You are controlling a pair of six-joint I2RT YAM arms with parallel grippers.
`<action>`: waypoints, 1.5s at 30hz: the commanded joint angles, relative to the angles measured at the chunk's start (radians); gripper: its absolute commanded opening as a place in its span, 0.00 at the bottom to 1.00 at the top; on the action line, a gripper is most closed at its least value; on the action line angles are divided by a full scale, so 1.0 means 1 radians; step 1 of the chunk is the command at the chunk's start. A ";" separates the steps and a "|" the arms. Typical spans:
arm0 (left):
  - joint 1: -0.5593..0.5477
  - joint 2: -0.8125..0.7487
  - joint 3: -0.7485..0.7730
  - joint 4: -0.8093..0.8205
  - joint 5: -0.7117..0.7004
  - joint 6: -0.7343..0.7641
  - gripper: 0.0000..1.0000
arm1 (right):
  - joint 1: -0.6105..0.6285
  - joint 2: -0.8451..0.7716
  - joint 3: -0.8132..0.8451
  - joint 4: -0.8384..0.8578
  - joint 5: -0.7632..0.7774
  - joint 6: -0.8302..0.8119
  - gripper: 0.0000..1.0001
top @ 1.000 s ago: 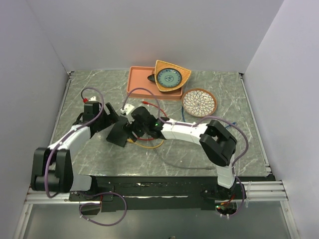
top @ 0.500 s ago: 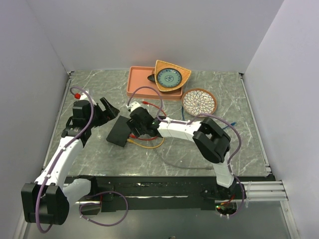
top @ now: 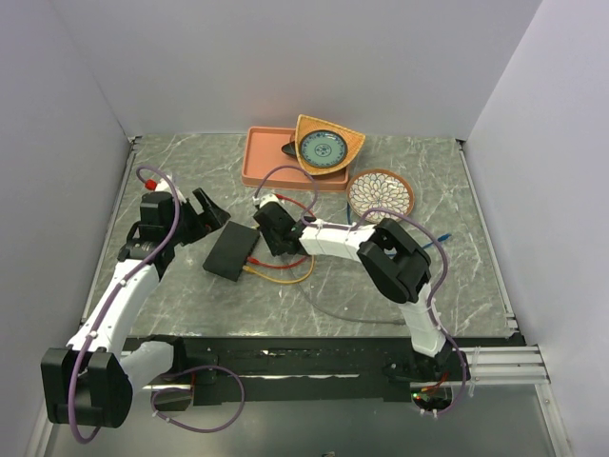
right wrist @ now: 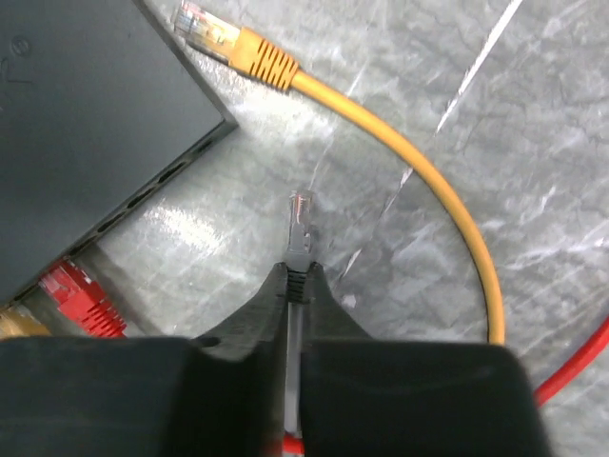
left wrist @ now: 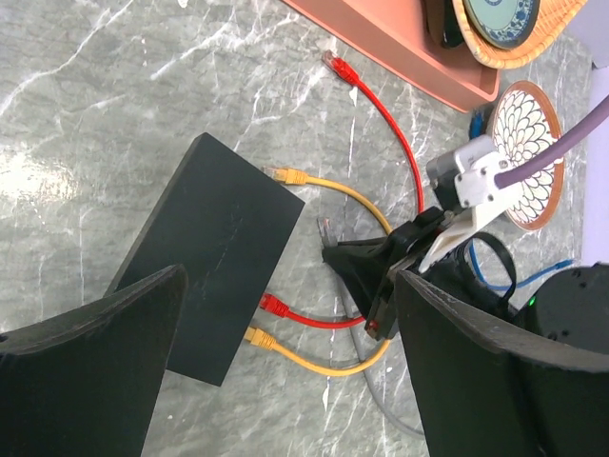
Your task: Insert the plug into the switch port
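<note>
The switch (top: 231, 251) is a flat black box lying at centre-left on the marble table; its port row (right wrist: 143, 195) faces the right arm. A red plug (left wrist: 274, 305) and a yellow plug (left wrist: 255, 335) sit in its ports. My right gripper (right wrist: 299, 276) is shut on a grey plug (right wrist: 301, 224), whose clear tip points past the switch's corner, a short way off the ports. A loose yellow plug (right wrist: 224, 40) lies by that corner. My left gripper (top: 205, 214) hovers open, left of and above the switch (left wrist: 214, 257), holding nothing.
A salmon tray (top: 262, 157) at the back holds a wicker basket (top: 354, 143) with a blue dish. A patterned plate (top: 381, 195) lies right of it. Red (left wrist: 390, 133), yellow (left wrist: 352, 362), grey and blue (left wrist: 495, 262) cables trail across the table around the right arm.
My right gripper has closed on the grey plug after moving down and to the right. My left arm rose a second ago and has held still since.
</note>
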 commanded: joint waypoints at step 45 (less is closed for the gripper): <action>0.001 -0.064 -0.010 -0.014 0.004 0.028 0.96 | -0.154 -1.309 -0.439 0.620 -0.003 -0.390 0.00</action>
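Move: The shut right fingers hold the grey cable just behind its plug, low over the table; the switch's middle lies about 9 cm to their left and 2 cm back, nearly level in height. A red plug at its port edge is some 4 cm left and 4 cm back, and the yellow cable's loose plug about 3 cm left and 4 cm ahead. From the left hand the switch is almost straight below, roughly 16 cm down and 4 cm right. Keeping its pinch on the grey cable behind the plug, the right hand lifts away from the table and the switch, slowly at first and then fast, climbing nearly 50 cm in all and carrying about 20 cm to the right. It edges a few centimetres forward early in the climb, then draws back to finish some 9 cm behind its start, while the wrist tips up by about 80 degrees so that the fingers and plug swing from slanting down to pointing forward, left and upward. ##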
